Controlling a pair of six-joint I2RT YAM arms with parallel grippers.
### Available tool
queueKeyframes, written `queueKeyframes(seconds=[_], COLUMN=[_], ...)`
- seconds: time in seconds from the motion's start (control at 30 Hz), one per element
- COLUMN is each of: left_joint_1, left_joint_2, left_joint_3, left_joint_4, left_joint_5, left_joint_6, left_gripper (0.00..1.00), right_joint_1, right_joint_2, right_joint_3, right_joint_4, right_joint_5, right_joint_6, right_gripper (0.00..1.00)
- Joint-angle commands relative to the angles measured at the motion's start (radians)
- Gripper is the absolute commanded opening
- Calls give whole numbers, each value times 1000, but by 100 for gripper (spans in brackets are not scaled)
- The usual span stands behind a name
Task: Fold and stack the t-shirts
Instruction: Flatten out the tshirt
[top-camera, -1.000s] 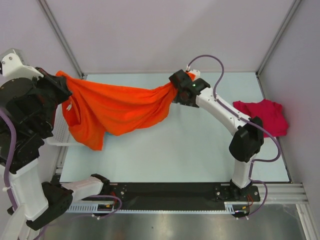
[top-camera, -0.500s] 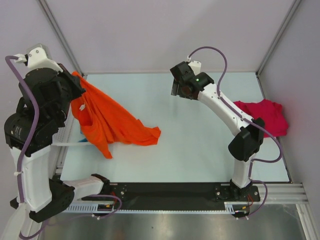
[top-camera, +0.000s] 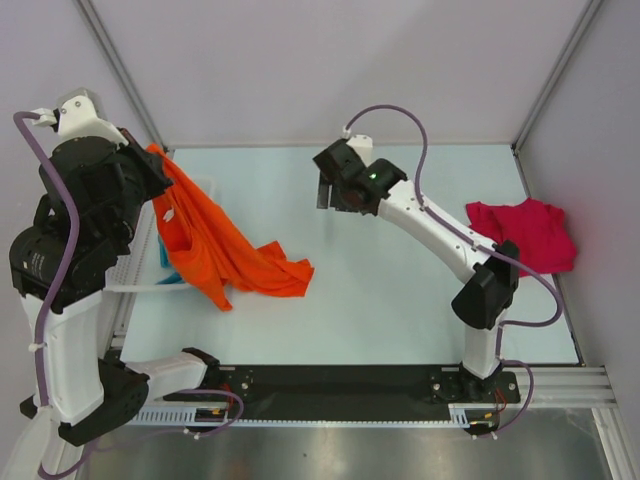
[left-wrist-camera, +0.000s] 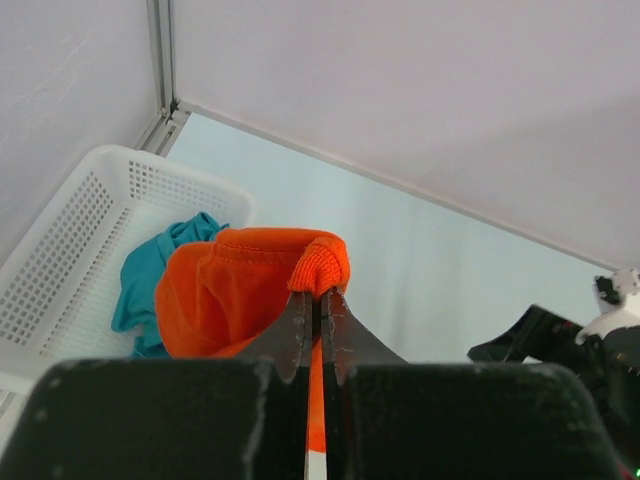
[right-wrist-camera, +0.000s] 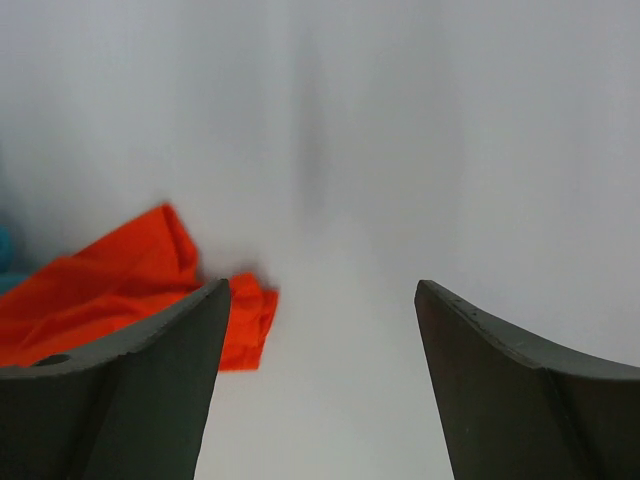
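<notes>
The orange t-shirt (top-camera: 215, 245) hangs from my left gripper (left-wrist-camera: 320, 293), which is shut on a fold of its ribbed edge high at the table's left. The shirt's lower end lies crumpled on the table (top-camera: 380, 290). In the left wrist view the orange t-shirt (left-wrist-camera: 225, 285) drapes below the jaws. My right gripper (top-camera: 324, 192) hovers open over the table's far middle with nothing between its fingers, and the orange t-shirt (right-wrist-camera: 95, 295) shows left of its left finger. The teal t-shirt (left-wrist-camera: 150, 275) lies in the basket. The crimson t-shirt (top-camera: 528, 232) lies at the right.
A white mesh basket (left-wrist-camera: 85, 205) stands at the left edge of the table, under the hanging shirt. Pale walls with metal frame posts (top-camera: 120, 75) close in the back and sides. The arms' base rail (top-camera: 340, 385) runs along the near edge.
My right gripper let go of the orange shirt's far end, which dropped onto the table at the left. The right arm swung a little left. The left gripper keeps its hold.
</notes>
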Motion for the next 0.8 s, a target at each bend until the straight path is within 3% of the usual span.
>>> queueKeyframes(seconds=[0.0,0.33,0.77], left_joint_1=[9,12,14], left_joint_2=[-13,-45,-71], left_joint_3=[0,-32,-52], left_joint_4=[56,43,41], left_joint_5=[2,2,32], left_joint_6=[30,34,29], left_gripper=[0,0,0], right_joint_1=[113,214,217], right_joint_2=[12,114,249], right_joint_3=[-5,-132,-83], right_joint_4=[18,84,112], right_joint_5=[-34,-97,-126], right_joint_6=[39,103,74], right_gripper=[81,80,80])
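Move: The orange t-shirt's loose end lies on the table about 9 cm back, 14 cm left and 22 cm below the right hand, which is empty. The white basket's middle is some 46 cm left of that hand and level with it fore and aft; the teal shirt inside is roughly 43 cm left and 5 cm back. From the left hand, which grips the upper end, the loose end is about 4 cm ahead, 17 cm right and 49 cm down. The t-shirt's loose end is what the right hand comes down on: it swings left and back about 8 cm each way, then sinks some 14 cm, ending low over the end's right side. Its fingers stay wide open, tipping about 15 degrees steeper and turning slightly counter-clockwise. The left hand keeps its pinch high up, easing back just over a centimetre. ##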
